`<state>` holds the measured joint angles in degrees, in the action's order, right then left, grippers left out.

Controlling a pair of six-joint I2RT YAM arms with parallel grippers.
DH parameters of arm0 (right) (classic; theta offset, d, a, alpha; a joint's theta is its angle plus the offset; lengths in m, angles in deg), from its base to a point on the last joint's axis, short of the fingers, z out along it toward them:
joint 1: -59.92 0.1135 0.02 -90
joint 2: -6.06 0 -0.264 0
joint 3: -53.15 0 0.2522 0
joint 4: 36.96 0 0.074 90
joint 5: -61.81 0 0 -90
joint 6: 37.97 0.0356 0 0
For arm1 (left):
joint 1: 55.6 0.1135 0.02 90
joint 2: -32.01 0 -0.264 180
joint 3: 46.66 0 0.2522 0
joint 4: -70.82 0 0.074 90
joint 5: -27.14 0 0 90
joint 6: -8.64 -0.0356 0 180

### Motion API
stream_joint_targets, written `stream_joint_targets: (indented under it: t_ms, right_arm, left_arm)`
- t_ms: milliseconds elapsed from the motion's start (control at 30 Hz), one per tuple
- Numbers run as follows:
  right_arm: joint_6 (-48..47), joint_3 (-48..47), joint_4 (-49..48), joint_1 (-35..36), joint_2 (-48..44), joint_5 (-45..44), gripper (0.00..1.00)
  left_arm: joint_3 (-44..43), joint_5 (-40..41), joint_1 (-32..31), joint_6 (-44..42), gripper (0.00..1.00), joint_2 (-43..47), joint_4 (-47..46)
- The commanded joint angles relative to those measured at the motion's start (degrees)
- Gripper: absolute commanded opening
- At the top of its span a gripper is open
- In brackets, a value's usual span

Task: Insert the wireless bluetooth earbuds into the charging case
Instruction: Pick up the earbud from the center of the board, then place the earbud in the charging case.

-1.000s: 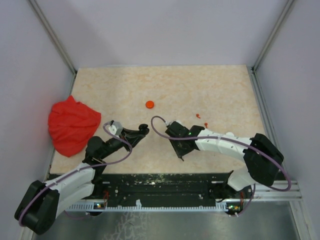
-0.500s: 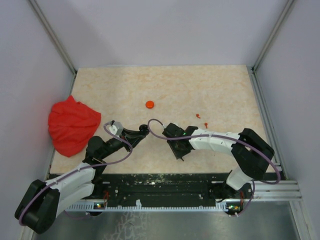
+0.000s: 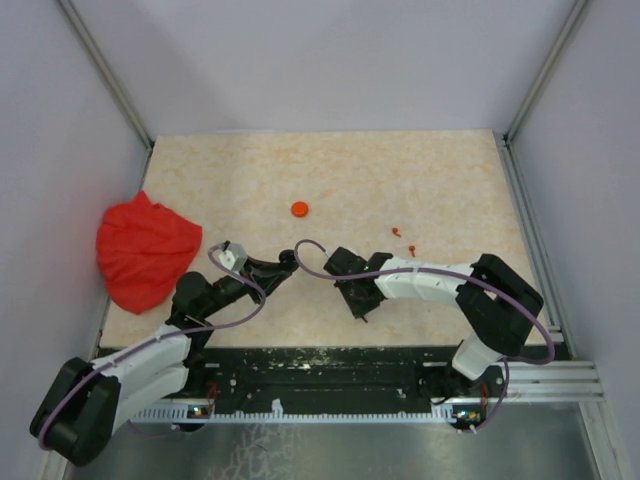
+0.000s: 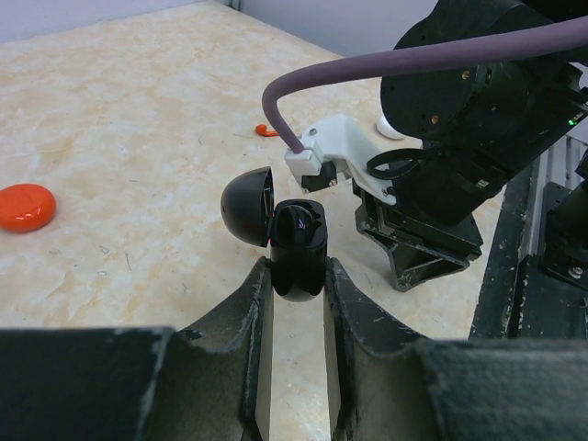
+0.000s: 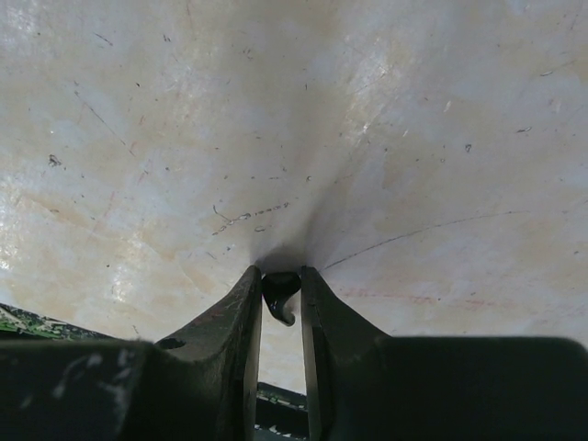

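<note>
My left gripper point(image 4: 296, 276) is shut on the black charging case point(image 4: 299, 241), holding it upright high over the table. Its domed lid point(image 4: 244, 204) is swung open to the left. From above, the case point(image 3: 287, 258) sits at the tip of the left gripper point(image 3: 278, 266). My right gripper point(image 5: 278, 276) is shut on a small black earbud point(image 5: 280, 292), with its fingertips down at the tabletop. From above, the right gripper point(image 3: 359, 306) points toward the near edge, just right of the case. Two tiny orange-red earbuds point(image 3: 397, 232) point(image 3: 411, 247) lie on the table beyond the right arm.
A round orange disc point(image 3: 300, 208) lies mid-table behind the grippers and appears at the far left in the left wrist view point(image 4: 26, 206). A crumpled red cloth point(image 3: 145, 250) fills the left side. The right arm's wrist and purple cable point(image 4: 413, 60) crowd the space right of the case.
My right gripper has closed onto the black earbud and its arm has shifted slightly left toward the case. The left gripper and case have stayed put.
</note>
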<state>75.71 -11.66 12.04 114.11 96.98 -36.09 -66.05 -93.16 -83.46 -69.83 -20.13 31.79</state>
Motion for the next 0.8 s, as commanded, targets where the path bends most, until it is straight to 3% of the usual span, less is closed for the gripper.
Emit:
stream_joint_targets:
  t_ms: [0, 333, 767]
  right_arm:
    - [0.4, -0.2, -0.5, -0.1, -3.1, -0.9, 0.18]
    - [-1.8, -6.1, -4.2, 0.0, -14.3, -6.2, 0.18]
    - [-4.2, -8.4, -23.8, 3.3, -24.5, -10.4, 0.17]
  left_arm:
    - [0.5, -1.4, 0.3, 0.3, 0.01, -0.5, -3.5]
    - [-0.7, -2.3, 0.3, 0.7, 0.01, -2.4, -7.7]
    - [-2.7, -4.4, 0.3, 4.6, 0.01, -10.0, -22.0]
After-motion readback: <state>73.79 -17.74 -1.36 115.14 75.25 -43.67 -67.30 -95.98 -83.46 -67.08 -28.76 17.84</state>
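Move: The black earbud is already between the right hand's fingertips at the table. The open black charging case, where it is to go, hangs about 14 cm to their left, 6 cm ahead and 15 cm higher. On the table, the orange disc lies some 24 cm ahead and 13 cm left of that hand, the nearer red earbud about 15 cm ahead and 12 cm right. The left hand already holds the case, its middle about 2 cm right and 1 cm ahead of the hand point. Keeping the black earbud pinched, its squeeze rising as it starts, the right hand lifts it off the table and climbs fast, about 18 cm, swinging some 6 cm forward and as far left towards the case. On the way the wrist tilts roughly 40 degrees, so the fingers no longer point nearly straight down but slant forward and to the left. The left hand keeps its hold on the case and raises it about 2 cm. ##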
